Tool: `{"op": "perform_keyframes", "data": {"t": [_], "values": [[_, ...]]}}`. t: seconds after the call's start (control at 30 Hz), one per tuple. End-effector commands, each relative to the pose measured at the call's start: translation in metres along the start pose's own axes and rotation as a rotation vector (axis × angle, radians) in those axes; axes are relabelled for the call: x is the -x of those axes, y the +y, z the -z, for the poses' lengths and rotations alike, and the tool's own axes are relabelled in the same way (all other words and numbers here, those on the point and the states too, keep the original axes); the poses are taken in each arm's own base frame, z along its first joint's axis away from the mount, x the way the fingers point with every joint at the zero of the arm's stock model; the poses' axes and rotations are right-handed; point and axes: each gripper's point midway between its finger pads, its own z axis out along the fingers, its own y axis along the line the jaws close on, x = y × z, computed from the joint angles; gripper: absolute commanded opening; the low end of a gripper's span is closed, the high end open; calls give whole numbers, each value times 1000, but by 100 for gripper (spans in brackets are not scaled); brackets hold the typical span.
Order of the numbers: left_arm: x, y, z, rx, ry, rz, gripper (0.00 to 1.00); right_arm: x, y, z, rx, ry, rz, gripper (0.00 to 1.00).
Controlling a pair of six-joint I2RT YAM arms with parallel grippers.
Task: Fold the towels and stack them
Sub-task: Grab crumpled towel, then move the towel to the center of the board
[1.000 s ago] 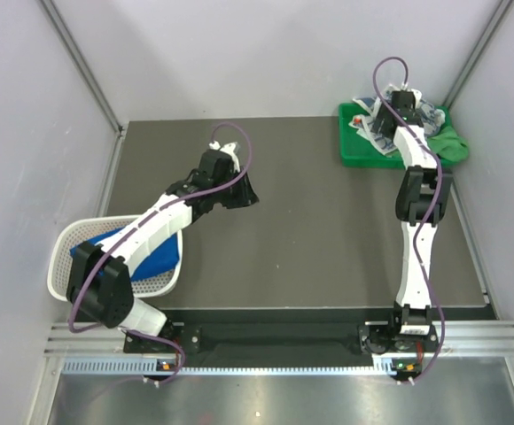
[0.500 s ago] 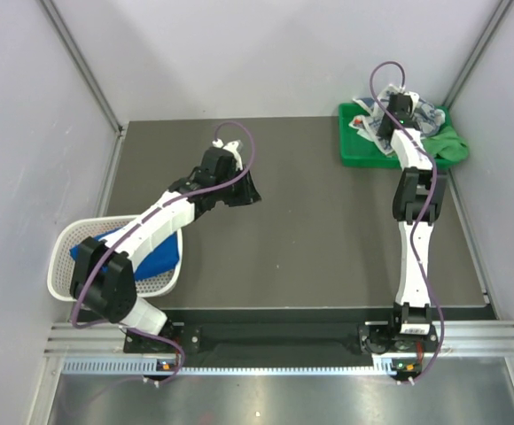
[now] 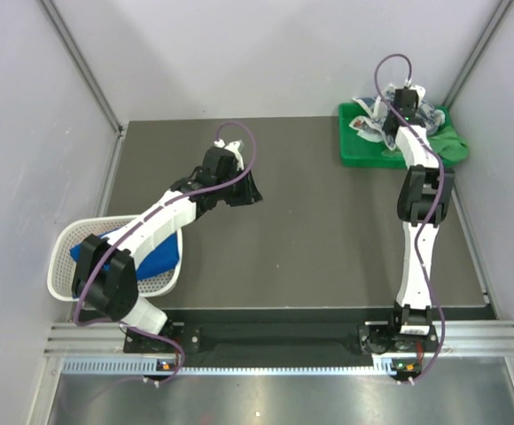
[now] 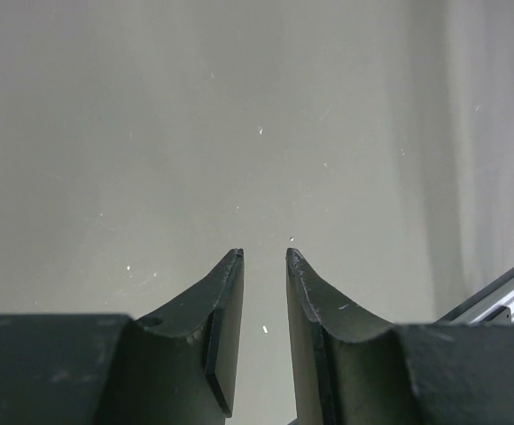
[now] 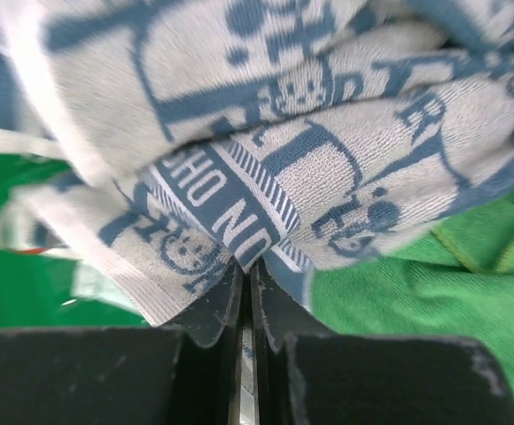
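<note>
In the green tray [image 3: 362, 152] at the back right lies a crumpled white towel with navy print [image 3: 429, 113] [image 5: 284, 133] on top of a green towel [image 3: 453, 143] [image 5: 416, 292]. My right gripper [image 3: 404, 97] [image 5: 248, 266] reaches down into the tray and is shut on a fold of the white printed towel. A royal blue towel [image 3: 161, 257] sits folded in the white mesh basket [image 3: 62, 266] at the left. My left gripper [image 3: 248, 195] [image 4: 264, 255] hovers over the bare mat left of centre, jaws open a small way with nothing between them.
The dark mat [image 3: 310, 239] spans the table between the two arms. Grey walls close in on both sides and the back. The basket hangs over the mat's left edge, partly under my left arm.
My right gripper has shut on the white printed towel in the tray and shifted slightly toward the back. The left arm has not moved.
</note>
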Motion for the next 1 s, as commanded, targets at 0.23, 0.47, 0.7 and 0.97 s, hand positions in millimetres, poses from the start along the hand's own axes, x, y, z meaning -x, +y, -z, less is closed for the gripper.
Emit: {"op": "perform_keyframes", "data": {"t": [0.23,0.47,0.7,0.97], "values": [[40,-30,21,-94,-136,-20,31,179,28,160,238,-325,-167,0],[58,-35,46,-94,-209,-19,31,163,73,237,406,-271,-160,0],[84,-23,85,-51,-317,-1,31,84,146,343,648,-172,-72,0],[103,-1,133,15,-405,24,30,-62,194,470,980,-33,47,0]]}}
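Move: The right hand already has the crumpled blue-and-white towel pinched, with the green bin's middle about 3 cm to its left, 1 cm back and 5 cm below. In the bin, the green towel lies some 14 cm to this hand's right and 5 cm nearer the base. The bare middle of the table, where the towel is headed, is about 45 cm left, 28 cm back and 8 cm below. From the left hand, the crumpled towel is roughly 50 cm right, 31 cm farther out and 8 cm lower. Still pinching the crumpled towel in shut fingers, the right hand pulls it straight up out of the green bin by about 24 cm, then sweeps left and back towards the table's middle, sinking slightly and swinging some 40 degrees counter-clockwise. The left hand, empty, waits, then rises about 12 cm and shifts left, its fingers tipping up a little. ##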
